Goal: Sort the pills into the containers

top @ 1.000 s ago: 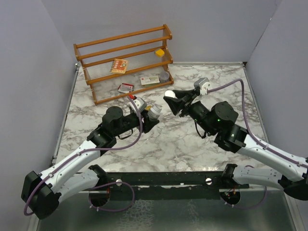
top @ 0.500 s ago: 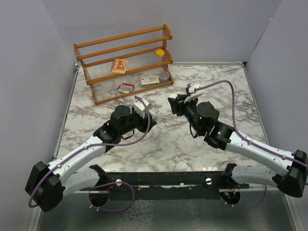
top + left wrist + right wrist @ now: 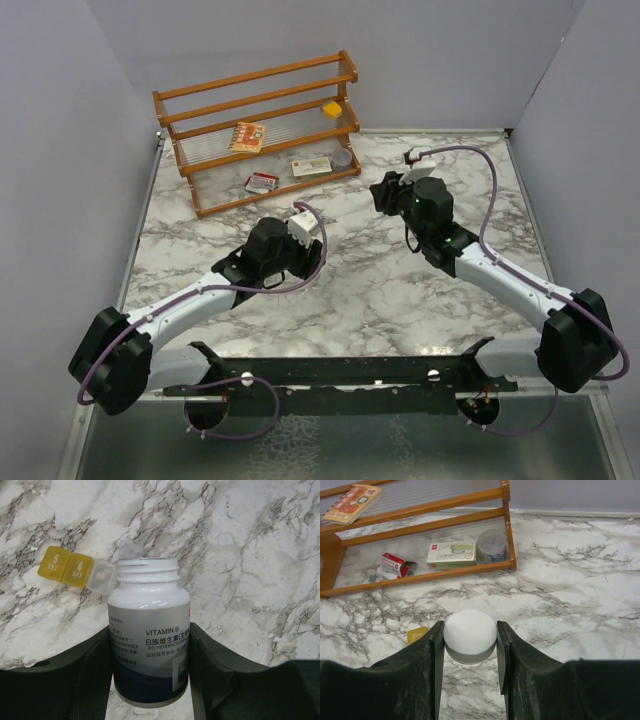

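My left gripper (image 3: 150,630) is shut on a white vitamin bottle (image 3: 148,605) with a dark blue base and no cap. The bottle's open mouth points away from the camera, close to a yellow pill box (image 3: 67,570) marked FRI and SAT. One clear compartment lid (image 3: 107,577) of that box stands open beside the mouth. No pills show. My right gripper (image 3: 470,627) is shut on the bottle's round white cap (image 3: 470,632), held above the marble with the yellow pill box (image 3: 417,634) below left. From above, the left gripper (image 3: 312,252) sits mid-table and the right gripper (image 3: 380,190) farther back.
A wooden rack (image 3: 255,100) stands at the back left with a yellow cube (image 3: 331,108), a printed booklet (image 3: 247,136), a red-white box (image 3: 394,564), a green box (image 3: 451,555) and a round clear plastic tub. Grey walls enclose the marble table (image 3: 450,330).
The right gripper has drawn back and to the right with the cap, away from the bottle. The left arm has lowered the bottle and turned its wrist.
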`<state>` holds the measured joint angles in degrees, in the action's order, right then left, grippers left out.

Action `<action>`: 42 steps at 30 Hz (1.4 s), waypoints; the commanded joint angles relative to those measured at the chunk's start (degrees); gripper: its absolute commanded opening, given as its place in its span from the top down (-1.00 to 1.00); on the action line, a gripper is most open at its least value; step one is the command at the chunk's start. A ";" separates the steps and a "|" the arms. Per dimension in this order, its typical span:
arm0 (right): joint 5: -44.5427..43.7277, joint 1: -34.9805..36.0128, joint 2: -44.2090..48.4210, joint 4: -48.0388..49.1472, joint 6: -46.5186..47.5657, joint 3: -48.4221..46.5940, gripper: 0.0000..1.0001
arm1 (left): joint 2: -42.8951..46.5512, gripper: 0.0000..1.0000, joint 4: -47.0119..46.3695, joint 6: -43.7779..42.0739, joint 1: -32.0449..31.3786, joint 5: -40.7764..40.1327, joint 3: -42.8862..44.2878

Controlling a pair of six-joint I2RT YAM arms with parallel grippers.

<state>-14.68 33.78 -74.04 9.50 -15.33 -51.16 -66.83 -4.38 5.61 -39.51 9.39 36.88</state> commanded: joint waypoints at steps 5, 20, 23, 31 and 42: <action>2.01 -1.52 -0.71 8.54 -0.52 3.69 0.98 | -4.59 1.00 -2.10 -1.76 -0.05 -3.98 0.98; 2.45 -1.61 1.21 9.02 0.08 6.82 0.98 | -17.66 1.00 -2.64 -1.59 0.04 -5.32 4.70; 2.07 -1.61 1.68 8.55 0.74 6.86 0.98 | -18.91 1.00 -2.94 -1.43 0.13 -5.09 4.99; 2.35 -1.61 2.06 8.73 0.57 7.62 0.98 | -20.23 1.00 0.68 -2.59 0.30 -6.73 7.77; 2.86 -1.61 2.66 9.27 -0.82 9.16 0.98 | -19.40 1.00 8.91 -4.00 0.55 -7.07 11.54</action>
<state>-12.69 32.25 -73.06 16.78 -15.29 -42.87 -86.83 0.03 2.90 -39.22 3.77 46.41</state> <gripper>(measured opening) 0.397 0.544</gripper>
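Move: The open pill box lies on the table about 10 cm ahead of the left hand, which already holds the open pill bottle, some 3 cm to its right and 12 cm below. Beyond the pill box, the green-white carton is about 30 cm ahead and 2 cm right of that hand; the red-white carton, 26 cm ahead and 11 cm left. From the right hand, still holding the cap, the pill box is 2 cm ahead, 12 cm left, 21 cm down. The left hand lowers the gripped bottle 9 cm and eases forward towards the pill box, then rises 2 cm. ##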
